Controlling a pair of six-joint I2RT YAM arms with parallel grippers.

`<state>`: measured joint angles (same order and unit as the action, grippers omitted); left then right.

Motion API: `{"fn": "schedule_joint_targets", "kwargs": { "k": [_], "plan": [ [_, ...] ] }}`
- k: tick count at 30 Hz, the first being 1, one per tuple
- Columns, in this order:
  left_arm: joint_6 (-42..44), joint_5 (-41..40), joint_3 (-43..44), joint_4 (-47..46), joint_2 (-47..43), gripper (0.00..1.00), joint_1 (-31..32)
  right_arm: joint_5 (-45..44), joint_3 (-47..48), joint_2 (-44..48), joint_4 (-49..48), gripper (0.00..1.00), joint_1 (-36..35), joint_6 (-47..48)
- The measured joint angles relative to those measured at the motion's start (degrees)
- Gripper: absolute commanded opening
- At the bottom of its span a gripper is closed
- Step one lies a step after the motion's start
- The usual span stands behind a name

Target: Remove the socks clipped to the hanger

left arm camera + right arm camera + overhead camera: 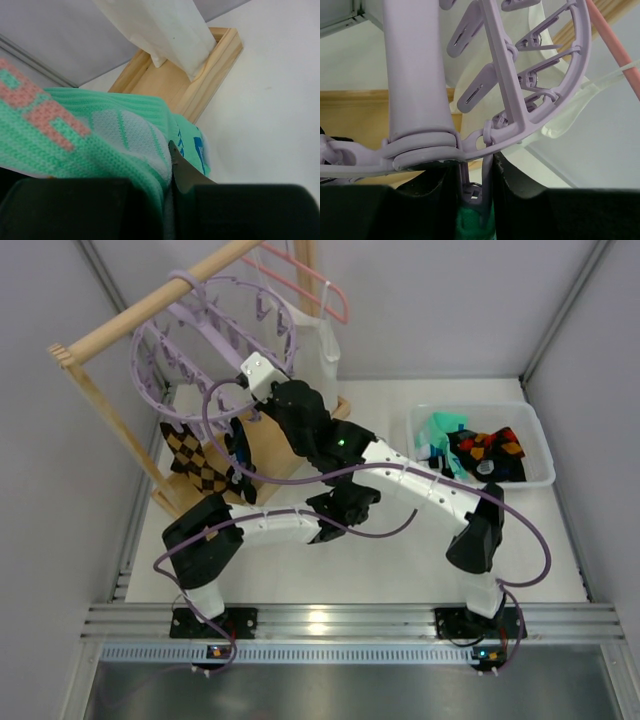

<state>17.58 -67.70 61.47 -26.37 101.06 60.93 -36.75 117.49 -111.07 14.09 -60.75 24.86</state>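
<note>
The lavender hanger (215,330) hangs on the wooden rail (150,305) at the back left; its ring (555,95) and clips fill the right wrist view. My right gripper (476,195) is shut on one lavender clip (472,192), which grips a mint-green sock (475,225) below. My left gripper (172,200) is shut on that mint-green sock (100,145), which has pink, white and blue marks. In the top view the right gripper sits at the ring's right edge, the left one largely hidden by the right arm (300,420). A brown checked sock (200,468) still hangs clipped.
A white bin (535,475) with holes in its sides at the right holds mint-green and black socks (480,450). A long white cloth (165,30) hangs from a pink coat hanger (310,280) over the wooden base frame (200,85). Side walls stand close on both sides.
</note>
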Motion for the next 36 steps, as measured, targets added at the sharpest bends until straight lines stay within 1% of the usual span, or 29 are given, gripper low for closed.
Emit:
{"fn": "schedule_joint_targets", "kwargs": {
  "k": [3,6,8,11,12,14,15,20,23,25,26,27,29,34,35,36],
  "plan": [
    [-1.92,1.07,-2.16,0.02,-1.40,0.00,0.00,0.74,-0.20,0.02,-0.02,0.08,0.00,-0.76],
    [-4.72,3.02,-6.32,0.09,-3.67,0.00,0.07,0.98,-0.46,0.07,-0.13,0.08,0.00,-1.49],
    [-6.67,4.17,-9.07,0.24,-5.16,0.00,0.15,1.18,-0.48,0.07,-0.07,0.11,0.00,-2.14],
    [-8.98,5.64,-11.74,0.42,-6.64,0.00,0.39,1.40,-0.48,0.07,-0.04,0.11,0.00,-3.58],
    [-9.57,6.05,-12.26,0.52,-6.84,0.00,0.55,1.62,-0.46,0.07,-0.04,0.08,0.02,-4.13],
    [-10.38,6.71,-12.76,0.72,-6.84,0.00,0.83,1.99,-0.39,0.07,-0.04,0.06,0.02,-5.03],
    [-10.75,6.91,-12.96,0.79,-6.86,0.00,0.98,2.25,-0.37,0.07,0.00,0.09,0.02,-5.46],
    [-13.64,8.09,-15.02,1.16,-8.76,0.00,2.03,3.93,-0.33,0.07,0.20,0.13,0.02,-7.19],
    [-15.87,8.90,-17.25,1.62,-11.50,0.00,3.65,4.61,-0.39,0.11,0.24,0.08,0.09,-8.11],
    [-17.11,10.10,-18.40,2.01,-13.38,0.00,5.09,5.27,-0.44,0.22,0.33,0.13,0.17,-8.76],
    [-17.99,10.71,-18.86,2.58,-14.45,0.00,5.73,5.68,-0.44,0.33,0.44,0.32,0.22,-9.14],
    [-19.02,11.56,-19.17,3.34,-15.52,0.00,6.29,6.16,-0.48,0.46,0.55,0.37,0.28,-9.57],
    [-20.81,13.88,-19.74,4.63,-17.59,0.00,6.95,7.32,-1.01,1.01,0.68,0.37,0.42,-10.05],
    [-24.98,19.32,-23.28,7.63,-24.83,0.00,7.72,9.75,-8.11,6.78,0.28,0.51,0.61,-11.98],
    [-25.66,20.59,-23.91,8.41,-26.18,0.00,7.78,10.23,-9.70,8.33,0.22,0.63,0.63,-12.35],
    [-26.45,21.68,-24.46,9.18,-27.43,0.00,7.82,10.51,-10.75,9.51,0.31,0.66,0.63,-12.70]
  ]
}}
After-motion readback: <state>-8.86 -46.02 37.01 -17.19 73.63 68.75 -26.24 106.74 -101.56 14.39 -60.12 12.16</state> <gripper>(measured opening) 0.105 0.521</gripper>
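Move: The clip gripping the mint-green sock is between the right hand's fingers, right at its hand point. It sits about 9 cm to the left of the left hand, some 5 cm ahead and about 16 cm above it. The black sock hangs roughly 7 cm left of the right hand, 6 cm back and 12 cm down. The checkered sock is about 17 cm left, equally far back and low. The white garment is some 10 cm right, 12 cm ahead and 5 cm down. The mint-green sock, still pinched by the left hand, is drawn down about 4 cm and then mostly back, some 10 cm in all, away from the clip, as that hand turns some 25 degrees clockwise. Meanwhile the right fingers keep squeezing the clip, drifting slightly left, then open and back off about 3 cm towards the robot. ##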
